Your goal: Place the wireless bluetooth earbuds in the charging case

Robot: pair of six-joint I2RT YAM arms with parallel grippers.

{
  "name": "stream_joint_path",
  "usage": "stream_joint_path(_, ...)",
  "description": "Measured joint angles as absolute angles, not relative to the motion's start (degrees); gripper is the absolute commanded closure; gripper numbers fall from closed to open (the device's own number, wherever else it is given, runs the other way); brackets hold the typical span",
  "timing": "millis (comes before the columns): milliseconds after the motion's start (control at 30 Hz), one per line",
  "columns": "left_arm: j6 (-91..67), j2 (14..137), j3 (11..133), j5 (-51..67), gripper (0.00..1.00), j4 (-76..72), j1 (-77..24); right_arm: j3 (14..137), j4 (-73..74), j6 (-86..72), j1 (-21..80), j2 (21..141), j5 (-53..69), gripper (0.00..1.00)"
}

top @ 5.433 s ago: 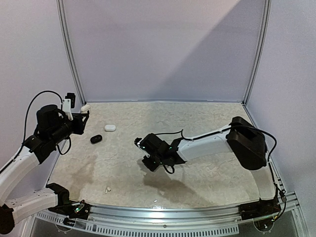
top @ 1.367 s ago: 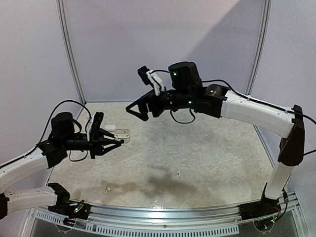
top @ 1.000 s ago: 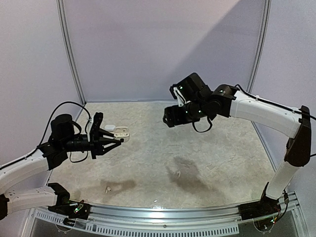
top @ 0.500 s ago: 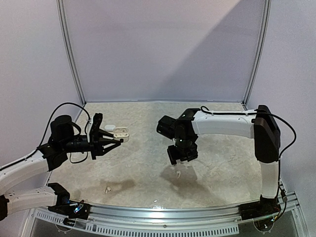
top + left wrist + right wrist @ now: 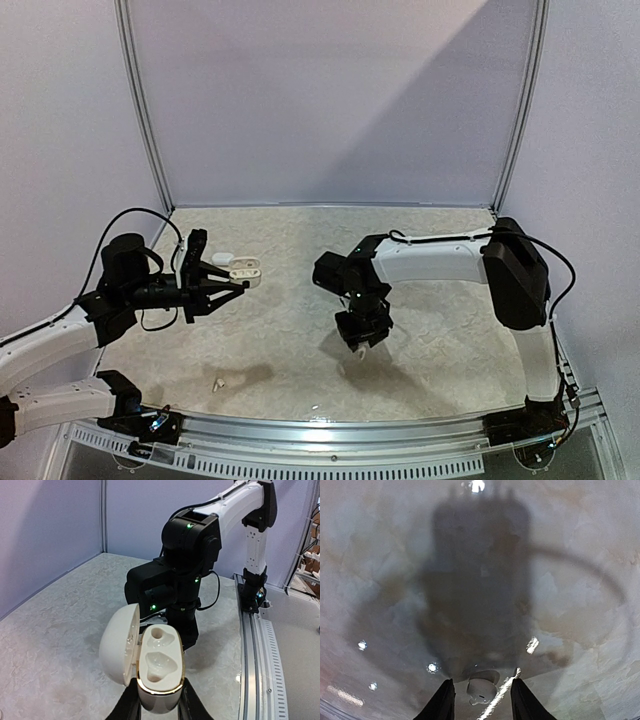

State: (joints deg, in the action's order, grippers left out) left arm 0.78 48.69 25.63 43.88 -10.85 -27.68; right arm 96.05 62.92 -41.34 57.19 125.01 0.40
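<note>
My left gripper (image 5: 236, 284) is shut on the base of an open white charging case (image 5: 246, 270) with a gold rim and holds it above the table. In the left wrist view the case (image 5: 159, 666) shows two empty sockets, its lid (image 5: 119, 644) swung left, between my fingers (image 5: 157, 706). My right gripper (image 5: 360, 343) points straight down at the table. It is open, and its fingers straddle a white earbud (image 5: 481, 690) lying on the surface, with gaps on both sides (image 5: 482, 701). The black earbuds are out of view.
A closed white case (image 5: 222, 257) lies at the back left. Another white earbud (image 5: 215, 382) lies near the front left, and a small white bit (image 5: 315, 407) by the front rail (image 5: 330, 432). The right arm (image 5: 180, 580) stands just beyond the held case.
The right arm has swung down from high above the table and now hangs low over the white earbud at the middle. The left arm holds the open case still.
</note>
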Motion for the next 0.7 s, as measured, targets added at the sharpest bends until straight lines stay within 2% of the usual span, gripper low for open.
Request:
stream_joint_path(400,0.8,48.7,25.6,43.6,1.00,-10.9,-27.7,95.6,62.5,-40.9,57.2,125.0,2.3,0.75)
stream_joint_path(500,0.8,48.7,25.6,43.4,1.00,-10.9,-27.7,95.5,62.5,-40.7,57.2,125.0,2.3,0.83)
stream_joint_path(700,0.8,48.7,25.6,43.2,1.00,-10.9,-27.7,95.2,62.5,-40.2,57.2,125.0,2.3,0.91)
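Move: The white earbud lies on the table nearly between the right fingertips, about 1 cm back from the hand point, level sideways and barely 1 cm below. The open charging case, still in the left gripper, is some 20 cm left of the right hand, 2 cm back and 21 cm above. Small white pieces lie 28 cm left and 8 cm back. From the left hand, the earbud is about 20 cm right, 2 cm ahead and 22 cm below. Close the right gripper on the white earbud, taking the opening from nearly half down to a narrow gap, until both pads pinch it. Keep the fingers pointing straight down close over the table and ease the hand back towards the robot by barely 1 cm as they shut. ##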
